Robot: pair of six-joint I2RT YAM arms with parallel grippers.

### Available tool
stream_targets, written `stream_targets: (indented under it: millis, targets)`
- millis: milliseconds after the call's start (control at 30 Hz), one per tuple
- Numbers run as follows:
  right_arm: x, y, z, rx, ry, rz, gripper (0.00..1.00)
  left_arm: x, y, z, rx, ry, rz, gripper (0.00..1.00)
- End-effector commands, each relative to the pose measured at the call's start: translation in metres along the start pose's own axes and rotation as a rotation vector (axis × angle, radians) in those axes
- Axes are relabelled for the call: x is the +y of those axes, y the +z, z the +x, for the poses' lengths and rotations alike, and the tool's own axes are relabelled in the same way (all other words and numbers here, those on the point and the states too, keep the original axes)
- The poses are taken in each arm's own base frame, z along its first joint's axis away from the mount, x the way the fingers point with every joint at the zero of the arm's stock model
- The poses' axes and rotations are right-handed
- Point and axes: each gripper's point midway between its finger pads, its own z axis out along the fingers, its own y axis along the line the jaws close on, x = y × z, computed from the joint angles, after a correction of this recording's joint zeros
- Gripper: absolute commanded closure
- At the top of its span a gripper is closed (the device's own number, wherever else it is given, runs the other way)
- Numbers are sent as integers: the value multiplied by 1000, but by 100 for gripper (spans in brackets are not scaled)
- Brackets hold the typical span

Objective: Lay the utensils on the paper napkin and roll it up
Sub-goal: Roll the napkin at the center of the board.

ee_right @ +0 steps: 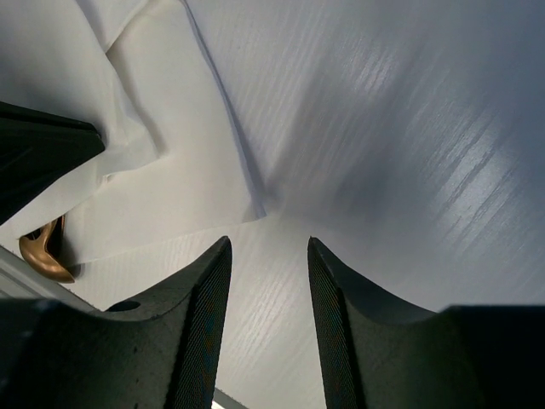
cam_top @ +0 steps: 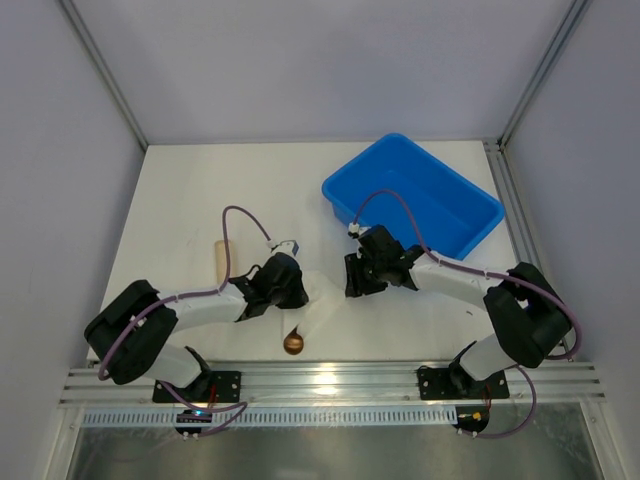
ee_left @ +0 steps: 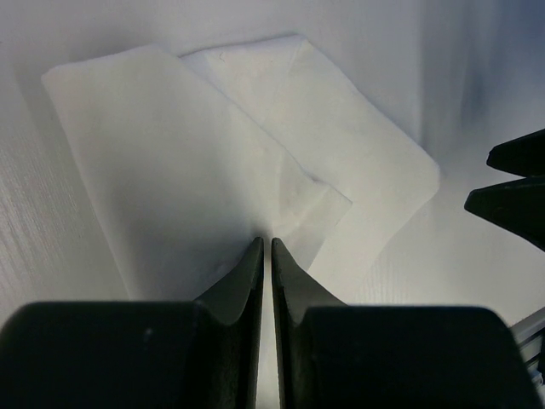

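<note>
The white paper napkin (cam_top: 322, 305) lies folded over itself between my two grippers, with one flap (ee_left: 213, 170) lying across the lower layer (ee_left: 358, 145). A gold-bronze spoon bowl (cam_top: 293, 343) sticks out from under its near edge and shows again as the spoon bowl (ee_right: 43, 251). The handle is hidden under the paper, and the fork is hidden. My left gripper (ee_left: 264, 243) is shut, its tips pinching the flap's near edge. My right gripper (ee_right: 268, 247) is open over bare table, just off the napkin's corner (ee_right: 251, 204), with nothing between its fingers.
A blue plastic bin (cam_top: 412, 195) stands at the back right. A tan cylinder (cam_top: 222, 258) lies behind the left arm. The right gripper's dark fingers (ee_left: 515, 183) show at the edge of the left wrist view. The table's front rail (cam_top: 330, 380) runs close below the spoon.
</note>
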Motion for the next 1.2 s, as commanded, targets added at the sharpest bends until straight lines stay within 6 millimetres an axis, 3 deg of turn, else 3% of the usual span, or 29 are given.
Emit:
stream_targets:
  millis: [0,600,1033,1167]
  targets:
    - [10,1,-7,-40,11,-56,55,2,0,3,18,-2,-7,92]
    - [15,30,-6,-18,36,-83,55,-1,-1,2,14,-5,3,92]
    - [35,24,-14,-33,31,-141,81,0,-1,3,15,-9,8,92]
    - [45,22,-25,-52,22,-174,89,0,-2,3,13,-10,6,92]
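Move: The napkin's loose right-hand corner lies about 3 cm to the right hand's left, level with it fore and aft and some 2 cm below. From that hand, the napkin's folded-over part is roughly 11 cm left and 2 cm ahead, and the ladle bowl about 15 cm left and 12 cm back, both slightly lower. From the left hand, the corner is some 10 cm right, 1 cm ahead and about 1 cm lower. With its fingers still partly open, the right hand sinks about 1.5 cm and then slides left at that low height, some 3 cm in all, bringing the fingertips over the napkin's loose right-hand corner, where they close almost shut and pinch its edge while the hand eases to a stop. The left hand stays put, its nearly shut fingertips still resting at the edge of the folded-over part. ##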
